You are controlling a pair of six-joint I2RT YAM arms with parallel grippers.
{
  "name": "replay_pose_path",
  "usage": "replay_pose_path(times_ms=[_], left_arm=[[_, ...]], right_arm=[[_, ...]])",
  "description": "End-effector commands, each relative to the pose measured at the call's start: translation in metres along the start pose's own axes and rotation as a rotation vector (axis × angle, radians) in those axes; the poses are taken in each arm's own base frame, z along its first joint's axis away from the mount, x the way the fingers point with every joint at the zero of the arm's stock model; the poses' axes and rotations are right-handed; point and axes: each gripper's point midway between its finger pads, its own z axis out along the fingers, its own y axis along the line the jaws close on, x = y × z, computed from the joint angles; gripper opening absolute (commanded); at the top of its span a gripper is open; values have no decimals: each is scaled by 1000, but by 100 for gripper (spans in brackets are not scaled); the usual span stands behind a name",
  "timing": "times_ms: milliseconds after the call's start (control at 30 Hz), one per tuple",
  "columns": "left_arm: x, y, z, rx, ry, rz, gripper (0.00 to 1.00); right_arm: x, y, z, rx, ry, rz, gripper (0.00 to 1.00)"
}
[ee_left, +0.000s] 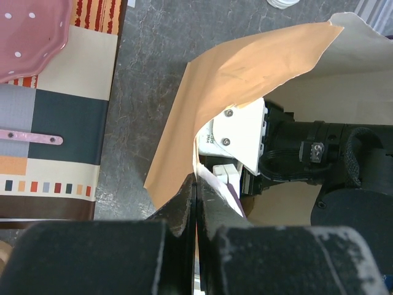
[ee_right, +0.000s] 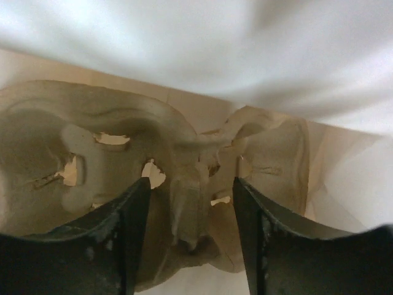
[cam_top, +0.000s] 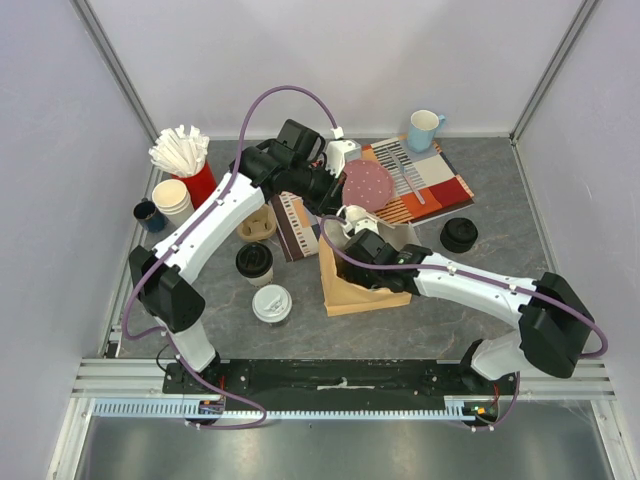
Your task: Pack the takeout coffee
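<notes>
Two takeout coffee cups stand on the table left of the bag: a cream one with a black lid (cam_top: 254, 262) and a dark one with a white lid (cam_top: 271, 305). My left gripper (ee_left: 196, 181) is shut on the upper edge of the brown paper bag (ee_left: 233, 74), holding its mouth open. My right gripper (ee_right: 191, 184) reaches inside the bag (cam_top: 350, 292). It is open over a moulded pulp cup carrier (ee_right: 184, 141) at the bag's bottom. The carrier's centre ridge lies between the fingers, and neither finger touches it.
At the left stand a red holder of white stirrers (cam_top: 185, 155), stacked spare cups (cam_top: 173, 198) and a dark mug (cam_top: 150, 215). Another pulp carrier (cam_top: 258, 225), a pink plate (cam_top: 368, 185), a striped mat (cam_top: 435, 185), a blue mug (cam_top: 424, 128) and a black lid (cam_top: 459, 234) lie behind.
</notes>
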Motion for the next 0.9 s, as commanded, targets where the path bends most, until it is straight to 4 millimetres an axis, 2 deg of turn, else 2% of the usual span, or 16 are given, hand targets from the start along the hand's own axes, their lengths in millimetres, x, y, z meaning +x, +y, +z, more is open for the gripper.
replay_pose_path(times_ms=[0, 33, 100, 333, 600, 867], left_arm=[[-16, -17, -22, 41, -78, 103, 2], [-14, -17, -22, 42, -71, 103, 2], [-10, -16, -21, 41, -60, 109, 2], [2, -11, -18, 29, -28, 133, 2], [10, -13, -17, 26, -5, 176, 2], [8, -7, -19, -5, -5, 198, 2]], right_arm=[[36, -12, 3, 43, 151, 45, 73], [33, -10, 0, 32, 143, 40, 88], [21, -4, -10, 6, 111, 43, 98], [-22, 12, -48, -55, -6, 37, 98], [-42, 10, -63, -46, -67, 41, 98], [-58, 8, -87, -53, -112, 33, 98]])
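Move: The cup carrier lies inside the paper bag right at the right fingers, its middle about 1 cm ahead and 3 cm below, level sideways. From the right hand, the black-lidded cup stands outside the bag some 26 cm left and 2 cm ahead; the white-lidded cup is about 22 cm left and 7 cm back. From the left hand, the carrier is roughly 7 cm back, 9 cm right and 20 cm down. Right fingers finish spreading wide off the carrier, then rise about 7 cm while left keeps pinching the bag's rim. ##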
